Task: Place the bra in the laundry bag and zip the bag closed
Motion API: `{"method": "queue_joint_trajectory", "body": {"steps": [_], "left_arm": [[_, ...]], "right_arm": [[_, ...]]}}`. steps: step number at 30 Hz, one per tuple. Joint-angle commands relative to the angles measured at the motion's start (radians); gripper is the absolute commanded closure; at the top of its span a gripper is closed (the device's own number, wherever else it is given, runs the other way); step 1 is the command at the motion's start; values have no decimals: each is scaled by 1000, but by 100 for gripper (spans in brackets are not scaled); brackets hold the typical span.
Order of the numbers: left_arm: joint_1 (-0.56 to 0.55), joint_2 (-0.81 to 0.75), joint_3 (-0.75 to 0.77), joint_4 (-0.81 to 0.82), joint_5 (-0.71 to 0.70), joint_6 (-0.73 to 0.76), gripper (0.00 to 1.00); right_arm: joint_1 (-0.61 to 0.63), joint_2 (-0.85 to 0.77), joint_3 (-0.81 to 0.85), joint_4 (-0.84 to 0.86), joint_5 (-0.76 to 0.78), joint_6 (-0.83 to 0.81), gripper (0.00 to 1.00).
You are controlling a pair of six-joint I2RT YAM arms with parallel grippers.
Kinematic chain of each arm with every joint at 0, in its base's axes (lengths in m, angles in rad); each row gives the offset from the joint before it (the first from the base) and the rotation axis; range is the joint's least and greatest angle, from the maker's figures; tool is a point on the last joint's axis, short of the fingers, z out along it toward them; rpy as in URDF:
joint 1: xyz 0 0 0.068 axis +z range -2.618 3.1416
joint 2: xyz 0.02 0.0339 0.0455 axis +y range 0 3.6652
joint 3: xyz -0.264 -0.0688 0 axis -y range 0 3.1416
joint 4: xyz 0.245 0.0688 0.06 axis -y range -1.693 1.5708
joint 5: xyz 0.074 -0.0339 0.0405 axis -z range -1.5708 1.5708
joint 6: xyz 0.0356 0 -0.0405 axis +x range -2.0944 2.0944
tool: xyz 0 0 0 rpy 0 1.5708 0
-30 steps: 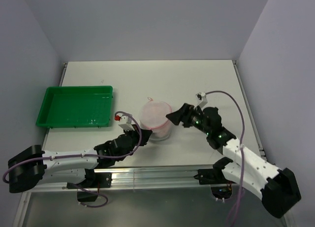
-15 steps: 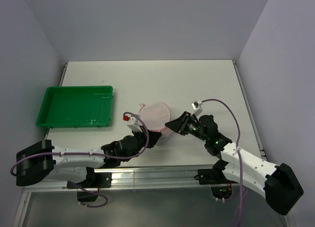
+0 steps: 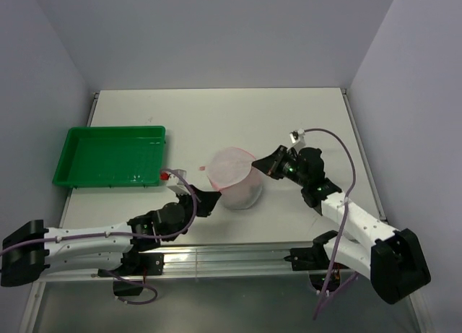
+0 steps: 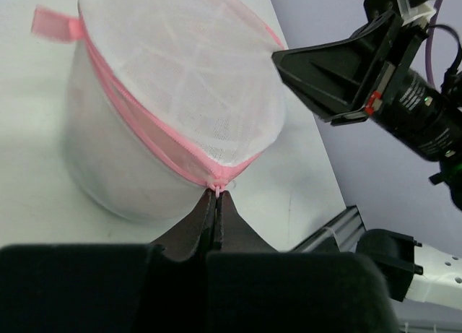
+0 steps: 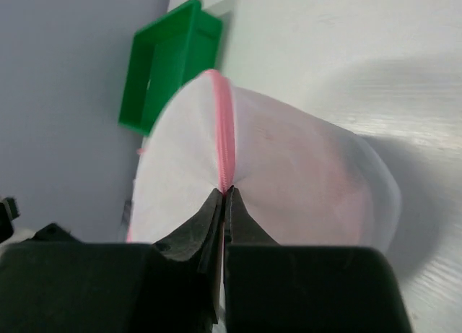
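The laundry bag (image 3: 236, 180), a round white mesh tub with pink zipper trim, stands at the table's middle between both arms. My left gripper (image 3: 214, 200) is at its near-left side, shut on the pink zipper pull (image 4: 216, 191) at the rim of the bag (image 4: 173, 94). My right gripper (image 3: 255, 164) is at the far-right rim, shut on the pink trim (image 5: 226, 152) where the lid of the bag (image 5: 303, 174) meets the wall. The lid tilts up toward the right gripper (image 4: 280, 57). The bra is hidden; only a faint pink tint shows through the mesh.
A green plastic tray (image 3: 110, 157) lies at the table's left, and its corner (image 5: 170, 58) shows beyond the bag in the right wrist view. Grey walls close the table on three sides. An aluminium rail (image 3: 224, 255) runs along the near edge.
The right gripper has shut on the bag's pink rim and shifted slightly, holding the lid's edge. The left gripper stays shut at the zipper pull, shifted slightly.
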Motion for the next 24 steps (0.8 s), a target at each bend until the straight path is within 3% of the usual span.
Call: {"method": "queue_joint_trajectory", "body": {"steps": [1,5,9,11,12,15,21,24], "left_arm": [[-8,-106,-43,-137,-102,-9,100],[-6,-164,-25,-223,-146,13,100],[-6,-142,-28,-114,-108,40,100],[-6,-79,7,-106,-99,63,100],[-6,-60,24,-61,-81,66,100],[-6,21,33,35,-41,48,100],[-11,153,70,165,-2,34,100],[-12,190,102,175,24,51,100]], "right_arm": [[-38,96,161,26,-52,-129,100],[-38,206,268,15,-89,-163,100],[-35,236,307,-7,-101,-165,100],[-28,220,304,-52,-80,-164,69],[-25,213,302,-77,-57,-171,47],[30,113,240,-142,22,-178,23],[195,-147,14,-94,155,-24,19],[245,-171,-29,-39,135,33,19]]}}
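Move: The right fingers already pinch the pink zip edge of the laundry bag. From them the middle of the mesh lid lies about 6 cm left and 1 cm back, nearly level in height; the bag body is some 8 cm back, 3 cm left and 8 cm lower. The left hand grips the near corner of the rim, with the lid's middle about 8 cm ahead and 3 cm right; a pink tab is roughly 7 cm ahead and 5 cm left. The right fingers, still pinching the pink zip edge, draw it left, forward and up by about 5 cm, then open wide, let go and pull back some 8 cm towards the robot. The left hand keeps its pinch on the near corner, swinging about 3 cm left, then some 5 cm right and dipping, to end a little low. ##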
